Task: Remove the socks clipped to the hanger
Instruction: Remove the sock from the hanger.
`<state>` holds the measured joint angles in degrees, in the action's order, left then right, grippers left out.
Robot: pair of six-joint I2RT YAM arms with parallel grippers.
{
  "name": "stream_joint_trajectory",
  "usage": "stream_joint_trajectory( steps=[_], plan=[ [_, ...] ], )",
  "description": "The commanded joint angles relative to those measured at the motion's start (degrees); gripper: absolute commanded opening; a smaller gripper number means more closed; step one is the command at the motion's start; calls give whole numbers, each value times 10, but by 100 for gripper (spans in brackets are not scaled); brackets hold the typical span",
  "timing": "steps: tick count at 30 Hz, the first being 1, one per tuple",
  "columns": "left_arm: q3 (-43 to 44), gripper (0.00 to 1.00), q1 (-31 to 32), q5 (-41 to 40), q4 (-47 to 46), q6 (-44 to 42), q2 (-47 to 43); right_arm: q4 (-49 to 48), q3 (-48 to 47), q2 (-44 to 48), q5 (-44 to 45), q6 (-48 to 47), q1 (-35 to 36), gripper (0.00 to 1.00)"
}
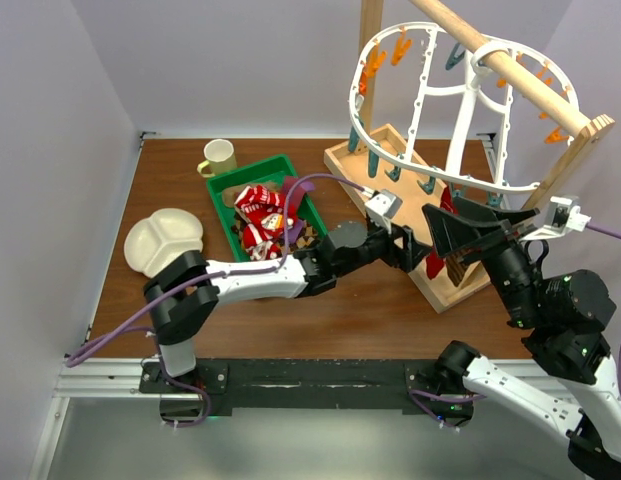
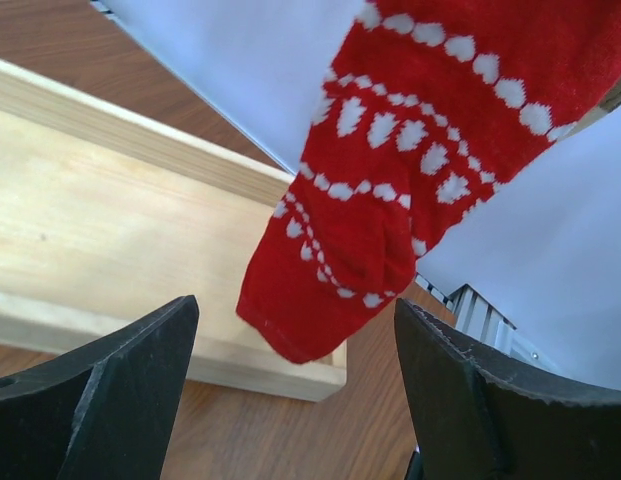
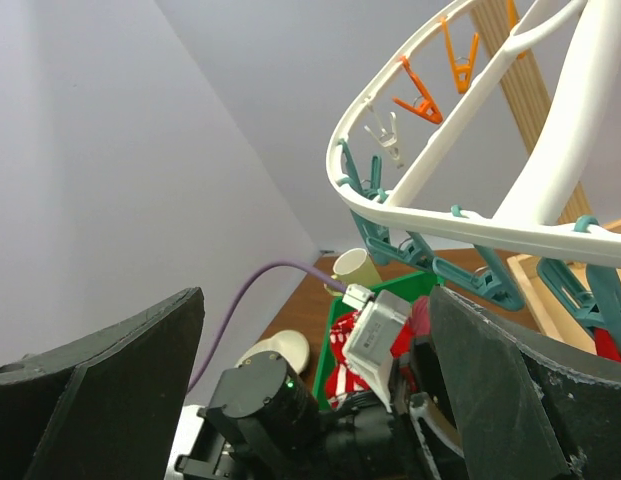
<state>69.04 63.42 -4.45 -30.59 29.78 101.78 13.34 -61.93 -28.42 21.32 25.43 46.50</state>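
Observation:
One red sock [image 2: 390,170] with white patterning hangs down from above, and its toe dangles between the spread fingers of my left gripper [image 2: 295,330] without touching either. The clip holding it is out of that view. From above, the sock [image 1: 447,203] hangs under the near rim of the white hanger [image 1: 460,100], with my left gripper [image 1: 418,248] open just to its left. My right gripper [image 1: 462,240] is open close on the sock's other side, holding nothing. In the right wrist view the hanger [image 3: 470,215] with teal and orange clips arcs above my right gripper [image 3: 315,300].
A green bin [image 1: 226,190] at the back left holds several red socks [image 1: 258,215]. A cream cup [image 1: 219,157] stands behind it and a white divided plate [image 1: 165,240] lies at the left. The wooden stand's base [image 1: 390,160] and rail [image 1: 510,65] carry the hanger.

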Motion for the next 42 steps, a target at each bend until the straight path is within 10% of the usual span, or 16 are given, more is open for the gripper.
stream_joint_trajectory(
  steps=[1,16,24,28,42],
  plan=[
    [63,85,23,2,-42,-38,33,-4,-22,-11,5,-23,0,98],
    [133,82,33,-76,-74,-65,123,9,-26,-6,15,-13,0,98],
    [128,51,34,-113,-133,-90,129,22,-26,-2,18,-11,0,99],
    [88,3,33,-102,-169,-101,90,26,-26,-3,20,-11,1,98],
    [-191,0,3,15,-261,-140,-234,-8,-35,-55,14,-29,0,99]
  ],
)
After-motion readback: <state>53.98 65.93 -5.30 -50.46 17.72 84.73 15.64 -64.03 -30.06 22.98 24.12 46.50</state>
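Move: The red sock hangs from the hanger just off the left hand's fingertips, its middle some 6 cm to the right, 3 cm farther out and about 2 cm higher. The teal clips holding it are roughly 13 cm above the left hand, 7 cm to its right and 3 cm ahead; the brown sock hangs about 10 cm right and 1 cm ahead, about level in height. From the right hand, the red sock is about 7 cm ahead, 2 cm right and 16 cm below. The left hand, fingers open, eases about 5 cm to the right onto the hanging red sock, dips slightly while edging forward so the sock comes between the fingers, and shuts them, pinching the cloth partway down. Then it speeds up and yanks the sock away from the teal clips, up by about 10 cm and as far or a little farther left, drawing back some 6 cm as the fingertips tilt upward and keep their pinch. ##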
